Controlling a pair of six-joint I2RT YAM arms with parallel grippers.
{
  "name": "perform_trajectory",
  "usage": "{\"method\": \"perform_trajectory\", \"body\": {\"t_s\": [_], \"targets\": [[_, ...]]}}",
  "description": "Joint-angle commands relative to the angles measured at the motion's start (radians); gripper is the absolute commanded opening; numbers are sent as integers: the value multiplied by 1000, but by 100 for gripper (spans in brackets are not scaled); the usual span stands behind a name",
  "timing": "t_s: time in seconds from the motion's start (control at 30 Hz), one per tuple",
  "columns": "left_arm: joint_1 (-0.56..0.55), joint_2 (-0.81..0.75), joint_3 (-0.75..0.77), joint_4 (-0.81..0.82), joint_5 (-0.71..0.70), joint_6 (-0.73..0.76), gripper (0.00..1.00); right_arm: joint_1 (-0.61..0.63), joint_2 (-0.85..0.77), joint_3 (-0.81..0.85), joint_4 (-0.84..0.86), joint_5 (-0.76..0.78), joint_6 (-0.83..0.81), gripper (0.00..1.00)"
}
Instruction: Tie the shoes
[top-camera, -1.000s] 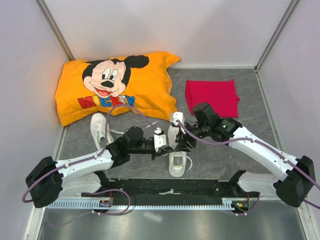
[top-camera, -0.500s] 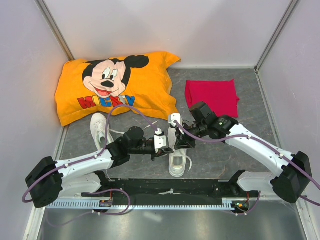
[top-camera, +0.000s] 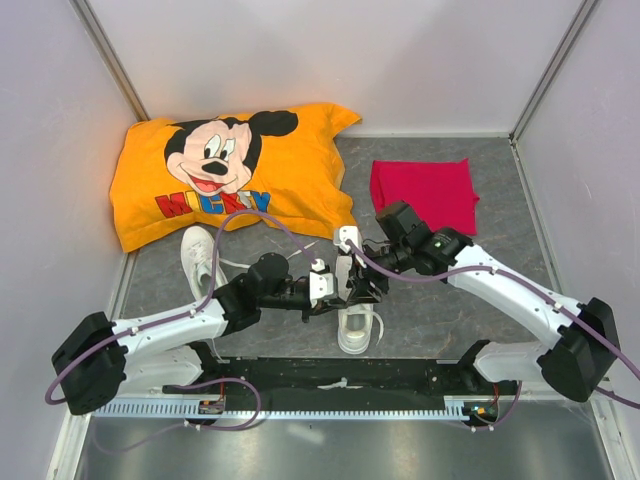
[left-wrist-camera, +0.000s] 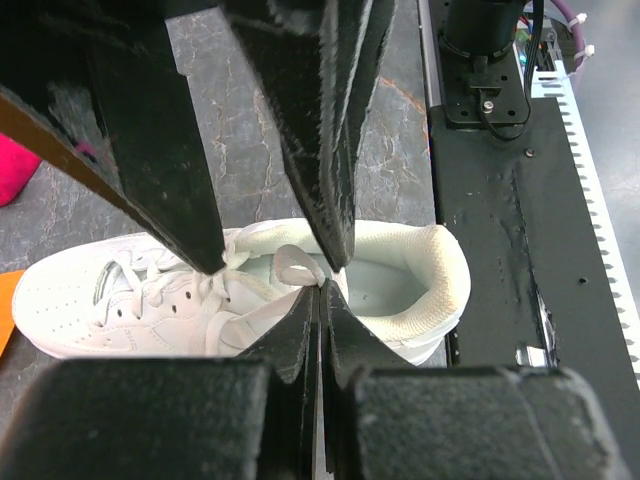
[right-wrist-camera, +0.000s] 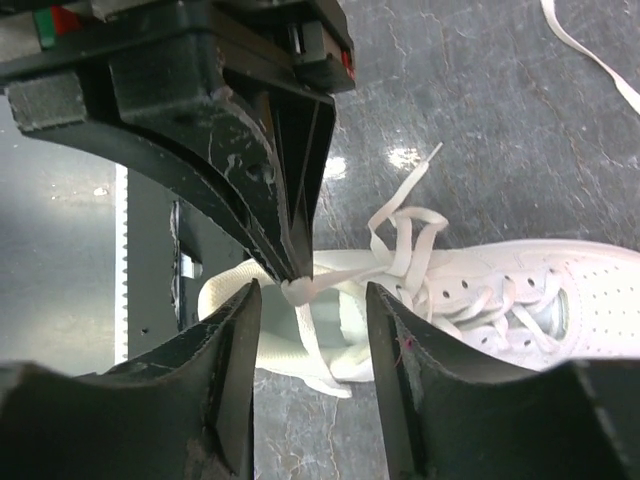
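Note:
One white shoe (top-camera: 355, 328) lies at the table's centre, heel toward the near edge. The other shoe (top-camera: 198, 256) lies to the left by the pillow. My left gripper (top-camera: 338, 288) is shut on a loop of the centre shoe's white lace (left-wrist-camera: 292, 268), held just above the shoe's opening (left-wrist-camera: 400, 275). Its own fingertips (left-wrist-camera: 322, 292) meet on the lace. My right gripper (top-camera: 364, 284) is open; its fingers (right-wrist-camera: 240, 330) straddle the pinched lace (right-wrist-camera: 300, 292) without touching it. The shoe's laced front (right-wrist-camera: 520, 300) shows to the right in the right wrist view.
An orange Mickey pillow (top-camera: 230, 170) lies at the back left and a red cloth (top-camera: 425, 192) at the back right. The black base plate (top-camera: 340, 375) runs along the near edge. A loose lace end (right-wrist-camera: 590, 55) lies on the grey table.
My right gripper has moved a little left, closing in on my left gripper over the centre shoe. My left gripper has stayed put, still holding the lace.

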Motion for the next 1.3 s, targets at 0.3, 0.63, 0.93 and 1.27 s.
{"method": "perform_trajectory", "body": {"t_s": [0.3,0.63,0.93,1.27], "targets": [[14,6,48,11,47,46,1,-3,38,37,-13,-83,-58,11],[37,-69,-14,61,-13,-57,37,-35,-4,-14,99,-70,88,0],[51,-62,-21,107,-82,-146,43,-58,-44,-68,209,-91,193,0],[60,-65,-34,129,-165,-180,46,-64,-45,-81,223,-85,213,0]]}}
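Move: My closed left fingers already pinch the shoe's lace. That pinched spot is between my open right fingers, roughly 1 cm to the left of the right hand point, 1 cm lower and neither ahead nor back. The right shoe's middle is about 3 cm ahead of the right hand, 8 cm below and centred left to right. A loose lace tail curves some 5 cm back and 7 cm to the right of that hand, about 10 cm lower. My right hand eases down about 1 cm and shuts its fingers on the lace where my left holds it. My left then opens roughly halfway, letting go, and goes forward about 3 cm and up 2 cm, turning some 10 degrees counter-clockwise around the lace. Keeping its pinch, my right draws the lace forward and up about 2 cm each. ##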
